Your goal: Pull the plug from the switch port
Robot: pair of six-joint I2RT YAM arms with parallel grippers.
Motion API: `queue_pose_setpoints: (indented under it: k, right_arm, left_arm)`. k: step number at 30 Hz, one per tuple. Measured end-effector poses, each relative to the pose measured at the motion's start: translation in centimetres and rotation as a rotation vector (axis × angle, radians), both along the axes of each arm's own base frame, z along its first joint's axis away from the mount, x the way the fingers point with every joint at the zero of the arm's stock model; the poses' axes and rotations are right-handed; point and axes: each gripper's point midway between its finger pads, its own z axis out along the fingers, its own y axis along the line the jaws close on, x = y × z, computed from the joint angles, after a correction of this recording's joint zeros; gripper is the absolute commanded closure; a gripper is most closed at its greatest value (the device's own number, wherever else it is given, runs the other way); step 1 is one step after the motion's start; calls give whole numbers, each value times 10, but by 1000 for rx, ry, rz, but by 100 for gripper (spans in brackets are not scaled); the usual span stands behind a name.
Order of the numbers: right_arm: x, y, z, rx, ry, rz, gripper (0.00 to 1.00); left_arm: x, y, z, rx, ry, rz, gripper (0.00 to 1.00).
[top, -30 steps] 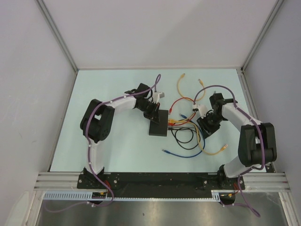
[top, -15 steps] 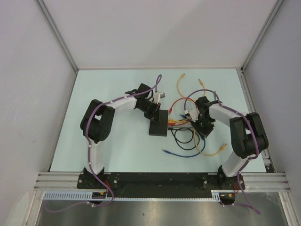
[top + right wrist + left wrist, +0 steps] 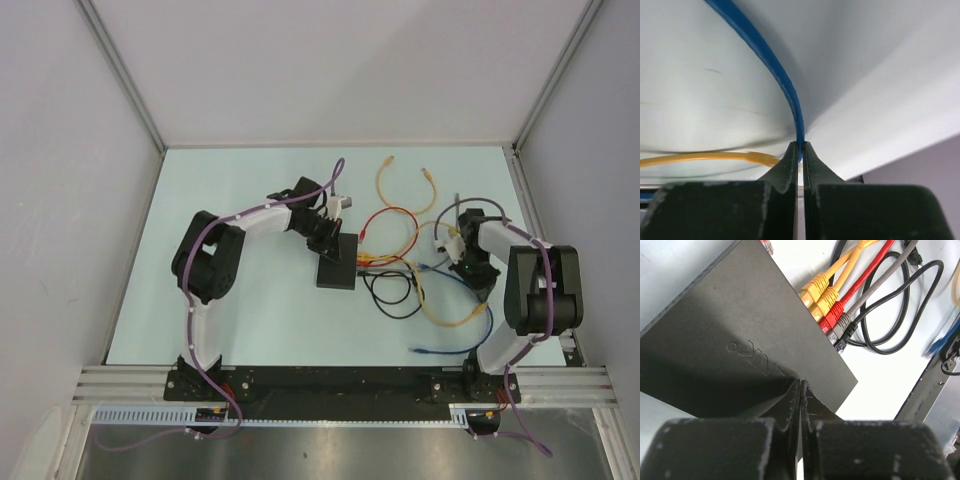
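The switch (image 3: 337,268) is a flat black box in mid-table. My left gripper (image 3: 325,243) rests on its top, shut with nothing in it; in the left wrist view its tips (image 3: 800,384) meet over the switch (image 3: 740,340). Two yellow plugs (image 3: 815,290), a red (image 3: 832,315), a grey (image 3: 842,325) and a black one (image 3: 845,337) sit in its ports. My right gripper (image 3: 468,268) is well right of the switch, shut on the blue cable (image 3: 765,60) at its tips (image 3: 800,146). The blue cable's end (image 3: 428,266) lies apart from the switch.
Loose cables lie right of the switch: a red loop (image 3: 395,215), a black loop (image 3: 390,295), a yellow cable (image 3: 450,315), two orange pieces (image 3: 385,180) at the back. The blue cable's free end (image 3: 420,350) is near the front edge. Walls close in the table.
My right gripper has shut on the blue cable and moved right, away from the switch, dragging the cable; its free end slid right and nearer. The left arm has not moved.
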Motion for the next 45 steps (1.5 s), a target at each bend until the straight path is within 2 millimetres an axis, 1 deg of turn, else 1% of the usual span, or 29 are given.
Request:
queue_pose_setpoints:
  k: [3,5,7,10,12,14,16,18,23,25,26,28,29,32,35,37,39,40,41,42,44,45]
  right_arm:
    - [-1,-34,4,-66,-1,-62,100]
    - [2,-52,7,-92,4,-114,100]
    - [18,-69,9,-109,-15,-170,100]
    - [53,-85,11,-114,-62,-245,100]
    - [81,-89,14,-110,-107,-286,100]
    - [99,-90,15,-102,-135,-318,100]
    - [108,-88,16,-82,-146,-347,100]
    - [108,-86,17,-67,-144,-369,100]
    - [97,-83,18,-50,-105,-402,100]
    - [97,-81,24,-47,-103,-403,100]
    - [101,-80,30,-42,-112,-403,100]
    - [118,-81,45,-37,-164,-400,100]
    - [129,-82,55,-36,-194,-400,100]
    - [176,-90,92,-40,-344,-400,100]
    - [216,-101,120,-55,-464,-406,100]
    - [238,-108,128,-67,-519,-416,100]
    - [256,-113,129,-72,-553,-424,100]
    - [262,-114,126,-71,-558,-426,97]
    - [267,-114,122,-70,-560,-428,89]
    - [268,-114,119,-69,-557,-430,69]
    - [268,-111,111,-57,-536,-443,55]
    - [267,-108,109,-49,-530,-443,53]
  left_arm:
    - [0,0,0,5,9,0,98]
    - [0,0,0,7,13,0,98]
    - [0,-1,0,8,15,-1,98]
    - [0,-1,0,8,15,-1,98]
    - [0,-1,0,8,15,-1,98]
    - [0,-1,0,8,15,-1,98]
    - [0,0,0,9,14,-1,98]
    - [0,0,0,8,11,-1,98]
    - [-1,0,0,6,0,-1,98]
    - [-1,0,0,9,-5,0,98]
    - [-1,0,0,9,-9,0,98]
    - [-1,0,0,10,-14,0,98]
    - [-1,0,0,10,-16,0,98]
    - [-1,0,0,10,-17,0,98]
    - [-1,0,1,14,-31,-10,98]
    - [-1,0,1,16,-42,-16,98]
    - [-2,0,1,19,-54,-20,98]
    - [-3,1,1,22,-54,-21,98]
    - [-5,2,1,26,-53,-23,98]
    - [-6,3,1,30,-53,-25,98]
    - [-8,5,1,34,-55,-29,98]
    - [-8,6,1,36,-58,-29,98]
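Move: The right hand already grips the blue cable at mid-length, just above the table. It is bound for a clear spot near the far right corner, some 27 cm ahead and 11 cm right. A yellow plug lies roughly 2 cm back and 1 cm left of the hand; the grey cable's far tip is about 24 cm ahead and 2 cm left. From the left hand, on the black switch, that spot is roughly 18 cm ahead and 42 cm right. Keeping its pinch on the blue cable, the right hand drags it about 9 cm right, then sweeps it forward to nearly 27 cm in all, away from the other cables. Past a brief check at 10 cm it climbs some 11 cm, turning about 25 degrees clockwise and tilting its fingertips forward; at the far right corner it opens and lets the cable go. The left fingertips stay on the switch. ##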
